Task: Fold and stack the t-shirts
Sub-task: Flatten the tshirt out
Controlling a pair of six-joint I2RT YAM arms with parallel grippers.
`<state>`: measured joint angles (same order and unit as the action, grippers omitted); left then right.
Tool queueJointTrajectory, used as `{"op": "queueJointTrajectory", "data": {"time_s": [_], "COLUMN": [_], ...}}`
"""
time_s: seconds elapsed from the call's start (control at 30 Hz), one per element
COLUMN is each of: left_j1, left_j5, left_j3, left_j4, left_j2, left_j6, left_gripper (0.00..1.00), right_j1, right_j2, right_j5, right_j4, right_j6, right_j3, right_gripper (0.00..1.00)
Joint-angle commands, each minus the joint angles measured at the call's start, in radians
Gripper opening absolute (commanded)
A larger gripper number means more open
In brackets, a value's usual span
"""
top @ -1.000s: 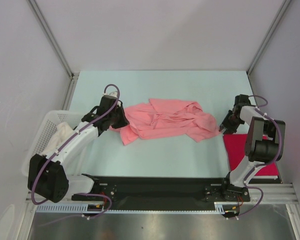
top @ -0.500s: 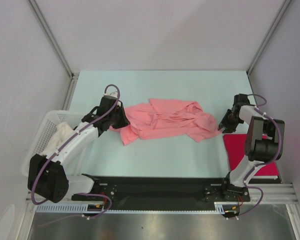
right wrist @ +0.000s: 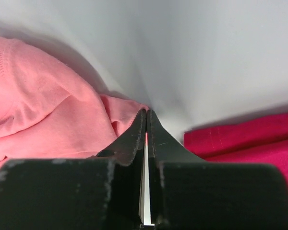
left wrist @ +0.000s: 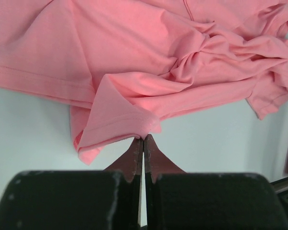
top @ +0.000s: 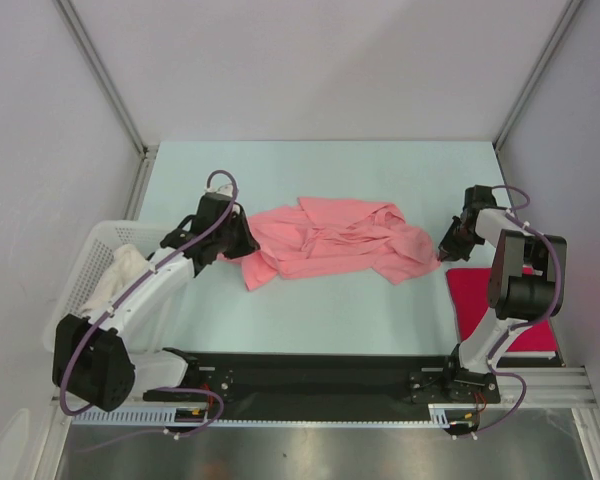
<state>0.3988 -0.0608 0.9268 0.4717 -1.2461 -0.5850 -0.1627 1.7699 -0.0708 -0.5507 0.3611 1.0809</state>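
Note:
A salmon-pink t-shirt (top: 330, 240) lies crumpled across the middle of the table. My left gripper (top: 246, 242) is at the shirt's left edge. In the left wrist view it (left wrist: 143, 138) is shut on a folded corner of the pink hem (left wrist: 117, 120). My right gripper (top: 446, 251) is at the shirt's right edge. The right wrist view shows it (right wrist: 147, 111) shut, with pink cloth (right wrist: 48, 110) at its tips and a pink sliver between the jaws. A magenta-red t-shirt (top: 495, 305) lies folded flat at the near right, also seen as red cloth (right wrist: 249, 139) beside the right jaws.
A white lattice basket (top: 85, 262) with a pale cloth (top: 120, 272) in it stands at the left edge, under the left arm. Grey walls enclose the table on three sides. A black rail (top: 310, 375) runs along the near edge.
The right gripper has gone from part open to shut on the pink shirt's right edge. The left gripper stays shut on the hem; its arm has shifted slightly.

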Motion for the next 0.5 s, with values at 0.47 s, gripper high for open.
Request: {"op": "queueJointTrajectory", "data": {"time_s": [0.47], "left_j1": [-0.003], "left_j5": [0.171], "left_j3": [0.358], "left_j4": [-0.251], "left_j2": [0.172], "left_j6": [0.152], "left_gripper": [0.00], "right_j1": [-0.057], "right_j2": [-0.604], "right_j5": [-0.090], "right_j4": [0.058], "right_j6": [0.202], "right_j3": [0.238], "right_gripper": [0.00]}}
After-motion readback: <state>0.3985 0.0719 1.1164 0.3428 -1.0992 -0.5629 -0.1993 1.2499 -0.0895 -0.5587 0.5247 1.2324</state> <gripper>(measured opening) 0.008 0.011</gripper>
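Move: Ahead and to the right of the left hand, which already holds a near-left corner of the pink t-shirt, the shirt's middle lies about 14 cm farther out, 18 cm right and 13 cm below. The basket stands some 34 cm to that hand's left and 3 cm back. From the right hand, already shut on the shirt's right tip at table height, the shirt's middle is about 29 cm left and 6 cm ahead; the red folded shirt lies roughly 14 cm right and 15 cm back. Hoisting both pinched ends of the pink t-shirt off the table side, the hands go mainly up, gathering speed: the right about 24 cm, the left about 16 cm with 4 cm forward. Both wrists tip their fingers up and outward as they rise, the right more. The fingers keep their hold throughout. ##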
